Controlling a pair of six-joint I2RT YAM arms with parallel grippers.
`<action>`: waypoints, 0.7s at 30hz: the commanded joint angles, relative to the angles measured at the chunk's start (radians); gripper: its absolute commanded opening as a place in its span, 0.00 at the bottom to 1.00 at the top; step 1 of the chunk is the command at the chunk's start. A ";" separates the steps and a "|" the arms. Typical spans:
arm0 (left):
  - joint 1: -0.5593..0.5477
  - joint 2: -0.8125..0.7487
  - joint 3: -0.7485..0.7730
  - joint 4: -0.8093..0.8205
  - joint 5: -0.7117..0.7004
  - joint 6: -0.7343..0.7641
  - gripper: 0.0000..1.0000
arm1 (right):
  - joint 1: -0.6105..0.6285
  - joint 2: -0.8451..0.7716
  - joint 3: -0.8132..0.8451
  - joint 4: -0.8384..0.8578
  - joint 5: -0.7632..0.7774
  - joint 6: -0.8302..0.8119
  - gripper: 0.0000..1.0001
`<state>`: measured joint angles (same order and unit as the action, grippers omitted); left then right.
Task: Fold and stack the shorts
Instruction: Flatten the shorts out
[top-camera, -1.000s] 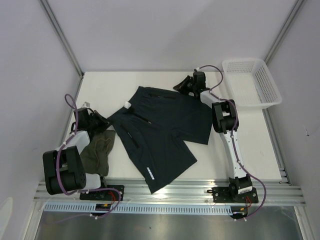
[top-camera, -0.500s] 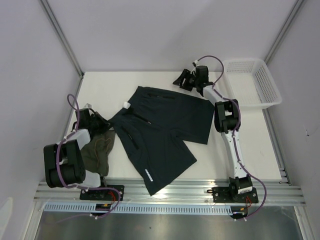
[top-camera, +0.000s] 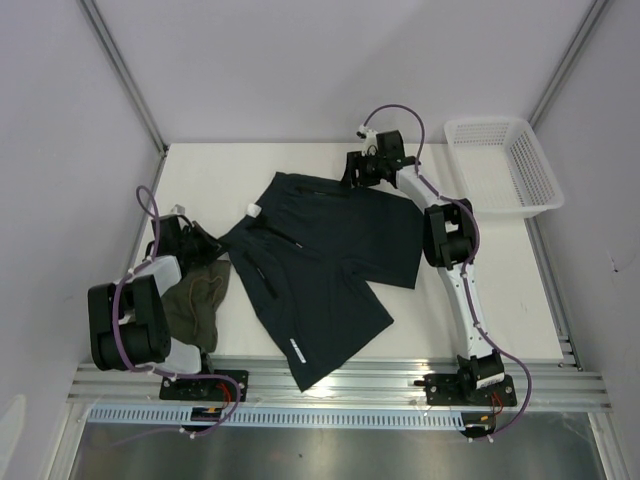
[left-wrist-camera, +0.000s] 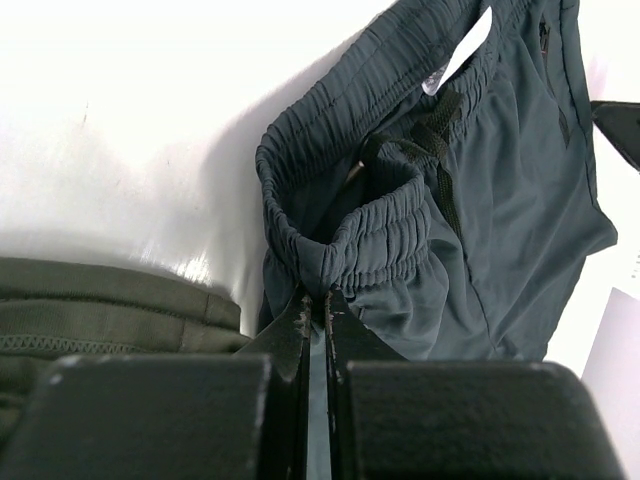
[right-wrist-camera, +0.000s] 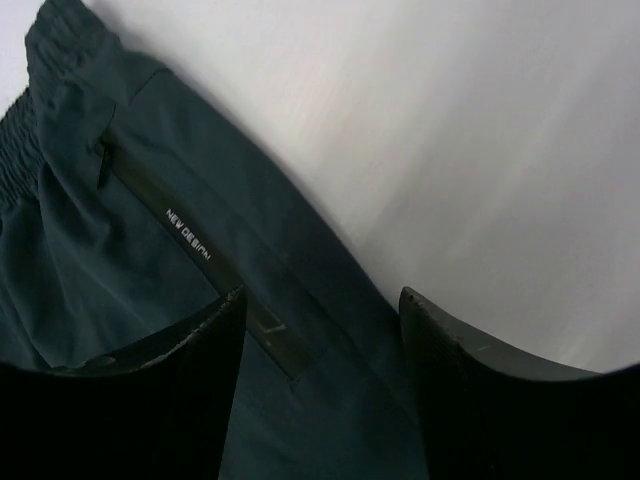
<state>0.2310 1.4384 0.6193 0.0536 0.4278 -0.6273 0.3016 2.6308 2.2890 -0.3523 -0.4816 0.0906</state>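
Observation:
The dark navy-teal shorts (top-camera: 320, 260) lie spread flat across the middle of the table. My left gripper (top-camera: 210, 243) is shut on their left waistband corner, and the left wrist view shows the gathered elastic pinched between the fingertips (left-wrist-camera: 318, 296). The olive-green shorts (top-camera: 195, 300) sit bunched beside the left arm and show as a folded edge (left-wrist-camera: 100, 300) to the left of those jaws. My right gripper (top-camera: 356, 170) hangs open over the far edge of the navy shorts (right-wrist-camera: 120, 250). Cloth shows below its spread fingers (right-wrist-camera: 205, 340), with nothing held between them.
A white mesh basket (top-camera: 500, 165) stands at the far right corner of the table (top-camera: 210, 175). Bare table (right-wrist-camera: 450, 150) lies just beyond the far edge of the navy shorts. Walls close in on the left, back and right.
My right gripper has opened, let go of the far edge of the navy shorts, and shifted a little to the left. The left gripper has stayed shut on the waistband.

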 joint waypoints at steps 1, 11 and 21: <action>-0.009 0.011 0.034 0.043 0.032 0.017 0.00 | 0.028 -0.026 0.009 -0.168 0.023 -0.091 0.65; -0.016 0.027 0.036 0.052 0.049 0.017 0.00 | 0.111 0.005 0.101 -0.292 0.242 -0.210 0.40; -0.039 0.066 0.059 0.054 0.060 0.020 0.00 | 0.062 -0.008 0.096 -0.223 0.445 -0.115 0.00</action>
<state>0.2134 1.4776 0.6350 0.0799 0.4564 -0.6277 0.4084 2.6255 2.3619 -0.5560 -0.1528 -0.0723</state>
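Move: The far edge of the dark shorts, where the right hand will pinch, lies about 3 cm back and 2 cm left of its open fingers, roughly 2 cm lower. At about that height, the zip pocket is some 8 cm left and 3 cm back, and the far waistband corner 18 cm left and 2 cm ahead. From the left hand, already gripping the near waistband corner, that edge lies about 20 cm ahead, 29 cm right and slightly lower. The right hand slides back and left about 3 cm along the far edge of the dark shorts, sinking about 1 cm while its fingers tip some 20 degrees steeper towards the table, and its wide-open fingers shut and pinch that edge. With the cloth pinched it turns round and draws about 1 cm forward and 1.5 cm right, away from the left hand, which keeps its shut grip on the waistband corner and eases barely a centimetre to the right. ##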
